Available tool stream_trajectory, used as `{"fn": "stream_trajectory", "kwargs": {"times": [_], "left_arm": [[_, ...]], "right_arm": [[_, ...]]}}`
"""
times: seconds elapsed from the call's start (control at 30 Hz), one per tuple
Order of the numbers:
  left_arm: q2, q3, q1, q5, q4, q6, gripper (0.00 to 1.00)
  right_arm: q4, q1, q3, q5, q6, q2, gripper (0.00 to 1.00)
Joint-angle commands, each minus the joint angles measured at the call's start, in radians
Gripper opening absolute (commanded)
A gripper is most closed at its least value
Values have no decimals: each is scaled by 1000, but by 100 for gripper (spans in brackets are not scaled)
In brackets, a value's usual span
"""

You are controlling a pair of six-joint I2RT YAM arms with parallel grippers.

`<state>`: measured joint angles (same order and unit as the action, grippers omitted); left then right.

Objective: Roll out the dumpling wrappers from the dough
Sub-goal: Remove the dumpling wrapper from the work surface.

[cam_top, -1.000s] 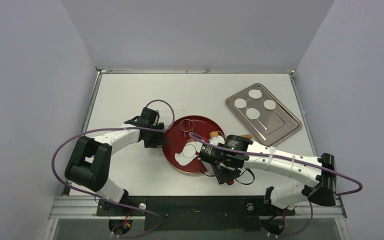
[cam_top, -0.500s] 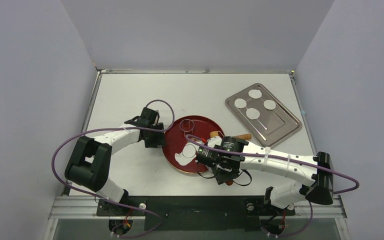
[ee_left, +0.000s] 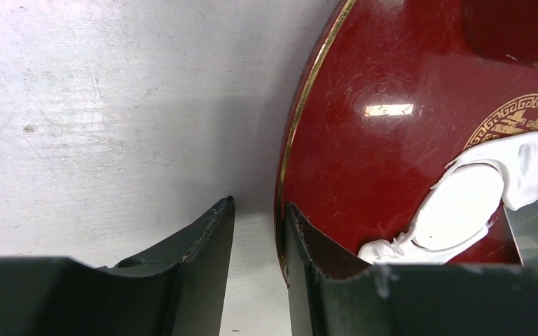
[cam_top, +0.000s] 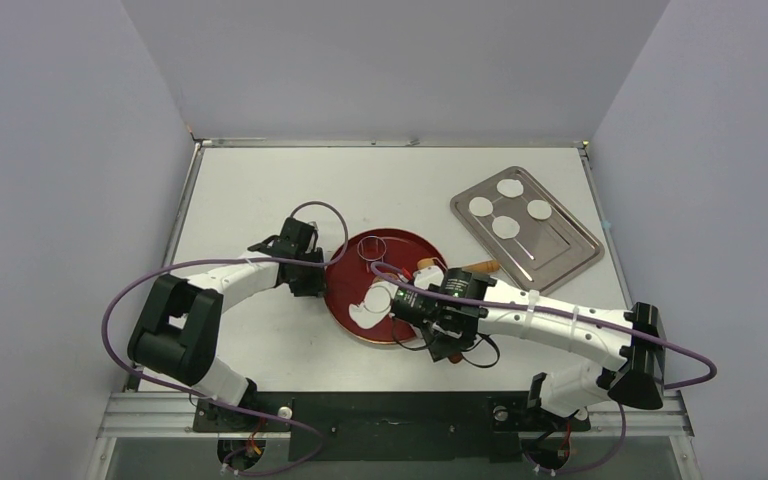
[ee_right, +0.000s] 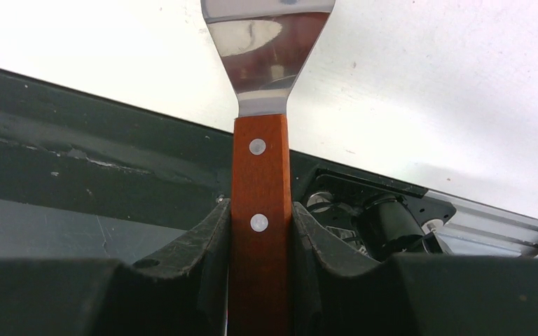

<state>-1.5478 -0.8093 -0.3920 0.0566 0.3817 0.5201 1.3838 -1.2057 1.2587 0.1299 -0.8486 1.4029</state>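
Observation:
The dough [cam_top: 372, 305] lies as a thin ragged white sheet on the red plate [cam_top: 350, 275]. In the left wrist view the dough [ee_left: 529, 157] has a round disc [ee_left: 459, 210] outlined in it. Several dumpling wrappers [cam_top: 506, 227] lie on the metal tray [cam_top: 565, 255]. My left gripper [ee_left: 258, 206] straddles the red plate's rim [ee_left: 301, 119], one finger inside and one on the table, with a narrow gap left. My right gripper [ee_right: 260, 206] is shut on a spatula's wooden handle [ee_right: 259, 168], and its wrist [cam_top: 450, 300] hangs over the plate's right side.
A metal ring cutter [cam_top: 371, 247] sits at the plate's far side. A wooden, orange-brown stick [cam_top: 480, 266] lies behind the right arm, partly hidden. The spatula's blade [ee_right: 266, 49] is over the red plate, beside the dough.
The left jaws have narrowed around the plate's rim. The right arm has slid left and a little farther over the plate, covering more of the dough.

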Motion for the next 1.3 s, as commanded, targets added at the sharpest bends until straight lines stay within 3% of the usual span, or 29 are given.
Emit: {"fn": "stream_trajectory", "kwargs": {"times": [0.0, 0.23, 0.53, 0.77, 1.03, 1.27], "left_arm": [[19, 14, -1, -17, -23, -1, 28], [19, 23, -3, -14, -28, -3, 18], [19, 16, -1, -13, -26, -3, 15], [18, 13, -1, -11, -24, -3, 14], [20, 11, 2, -13, -19, 2, 0], [21, 8, 5, -12, -12, 10, 0]], "right_arm": [[-73, 20, 20, 114, -9, 2, 0], [-131, 39, 20, 140, -9, -1, 0], [-159, 55, -8, 120, 12, 4, 0], [-136, 62, 33, 137, 4, -25, 0], [-68, 47, 53, 115, -36, -83, 0], [-36, -7, 9, 46, -89, -112, 0]]}}
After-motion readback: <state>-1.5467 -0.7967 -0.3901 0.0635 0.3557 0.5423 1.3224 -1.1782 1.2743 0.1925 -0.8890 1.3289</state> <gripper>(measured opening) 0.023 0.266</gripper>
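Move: The wrapper, still ringed by its dough scrap, lies about 19 cm ahead of my right hand, 11 cm to its left and 14 cm below; the ring cutter stands some 9 cm beyond the wrapper and 2 cm farther left. The rolling pin is roughly 24 cm ahead of this hand and 4 cm right. From my left hand, its fingers already astride the rim, the plate's middle is level, 13 cm right; the wrapper is 11 cm right, 2 cm back. With my right hand keeping its grip on the spatula's handle, I push the blade in at the dough, going forward about 3.5 cm and a little left while the fingertips tip outward, pause, then lift some 2 cm and draw slightly back. My left hand stays put and closes its fingers until they pinch the plate's rim. ##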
